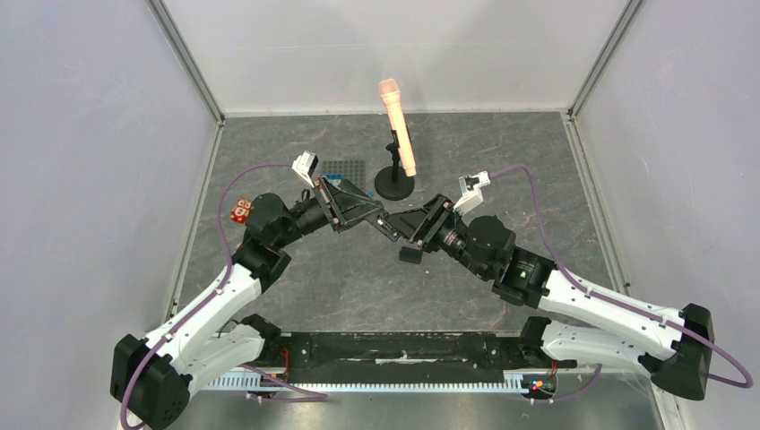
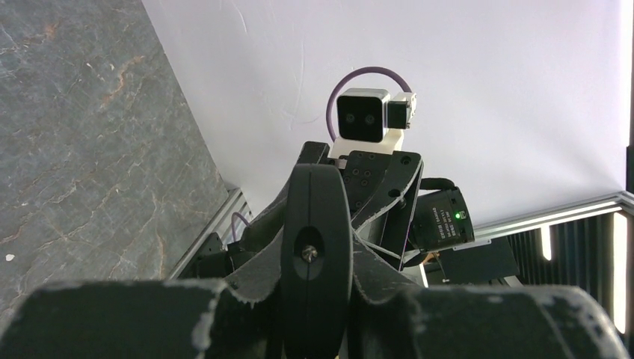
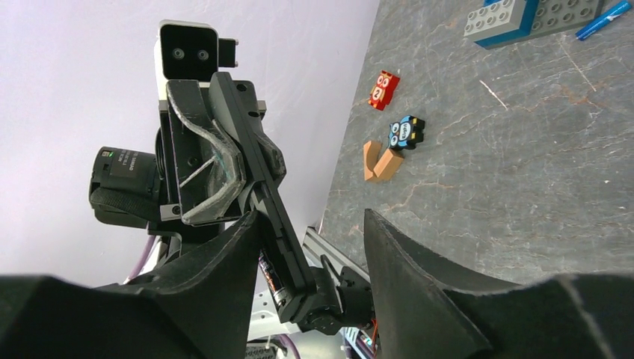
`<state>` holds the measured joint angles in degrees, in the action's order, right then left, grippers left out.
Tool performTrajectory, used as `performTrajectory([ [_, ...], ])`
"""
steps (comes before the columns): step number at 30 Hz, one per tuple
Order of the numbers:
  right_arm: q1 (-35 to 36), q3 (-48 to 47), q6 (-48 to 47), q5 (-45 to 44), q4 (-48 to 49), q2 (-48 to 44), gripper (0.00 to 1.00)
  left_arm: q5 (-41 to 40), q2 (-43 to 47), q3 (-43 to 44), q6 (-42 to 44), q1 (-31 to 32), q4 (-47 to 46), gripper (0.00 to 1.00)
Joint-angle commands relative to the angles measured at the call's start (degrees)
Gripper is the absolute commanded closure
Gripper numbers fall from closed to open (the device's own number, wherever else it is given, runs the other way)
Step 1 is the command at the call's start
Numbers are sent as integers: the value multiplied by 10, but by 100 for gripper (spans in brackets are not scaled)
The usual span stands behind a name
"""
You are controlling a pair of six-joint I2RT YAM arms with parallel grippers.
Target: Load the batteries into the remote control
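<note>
My left gripper point(image 1: 363, 213) is shut on the black remote control point(image 1: 384, 221) and holds it above the table, its free end pointing at the right arm. In the left wrist view the remote point(image 2: 316, 224) shows end-on between my fingers. My right gripper point(image 1: 408, 227) is open, and the remote's end point(image 3: 278, 217) lies between its fingers, close against the left finger point(image 3: 217, 277). One battery point(image 3: 274, 282) sits in the remote's open compartment. Another battery lies on the table by the grey-blue bricks. A small flat black piece point(image 1: 410, 254) lies on the table below the grippers.
A peach microphone point(image 1: 397, 125) on a black stand point(image 1: 394, 186) is just behind the grippers. A dark grid plate point(image 1: 345, 168) and a red brick point(image 1: 240, 210) lie to the left. The right wrist view shows small toy blocks point(image 3: 407, 132) and grey-blue bricks point(image 3: 508, 19).
</note>
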<state>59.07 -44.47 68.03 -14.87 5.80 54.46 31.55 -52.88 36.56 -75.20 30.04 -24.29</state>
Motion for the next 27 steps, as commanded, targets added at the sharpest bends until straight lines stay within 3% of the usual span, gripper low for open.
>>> performTrajectory([
  [1, -1, -11, -8, -12, -38, -4, 43, -12, 6, 25, -18, 0, -35, 98],
  [27, -4, -50, 40, -4, -63, -18, 21, -10, 9, 13, 0, 0, -20, 98],
])
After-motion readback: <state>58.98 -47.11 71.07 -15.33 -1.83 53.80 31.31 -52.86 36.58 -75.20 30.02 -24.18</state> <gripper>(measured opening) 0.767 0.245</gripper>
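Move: Just off the right hand's fingertips, about 3 cm to its left, 1 cm back and 1 cm higher, is the battery in the open end of the remote control. The remote's middle is roughly 6 cm left and 2 cm ahead, about level with that hand; the battery cover lies on the table some 28 cm below, 4 cm right and 2 cm back. From the left hand, the battery is about 4 cm right and 3 cm back, level. Opening its fingers from about half to three-quarters wide, the right hand uncovers the battery, its upper fingertip drawn off to the side. The hand itself barely travels, easing some half a centimetre right and as much down while its fingers tip down about 5 degrees, staying close against the remote. The left hand stays still and keeps its grip on the remote. ##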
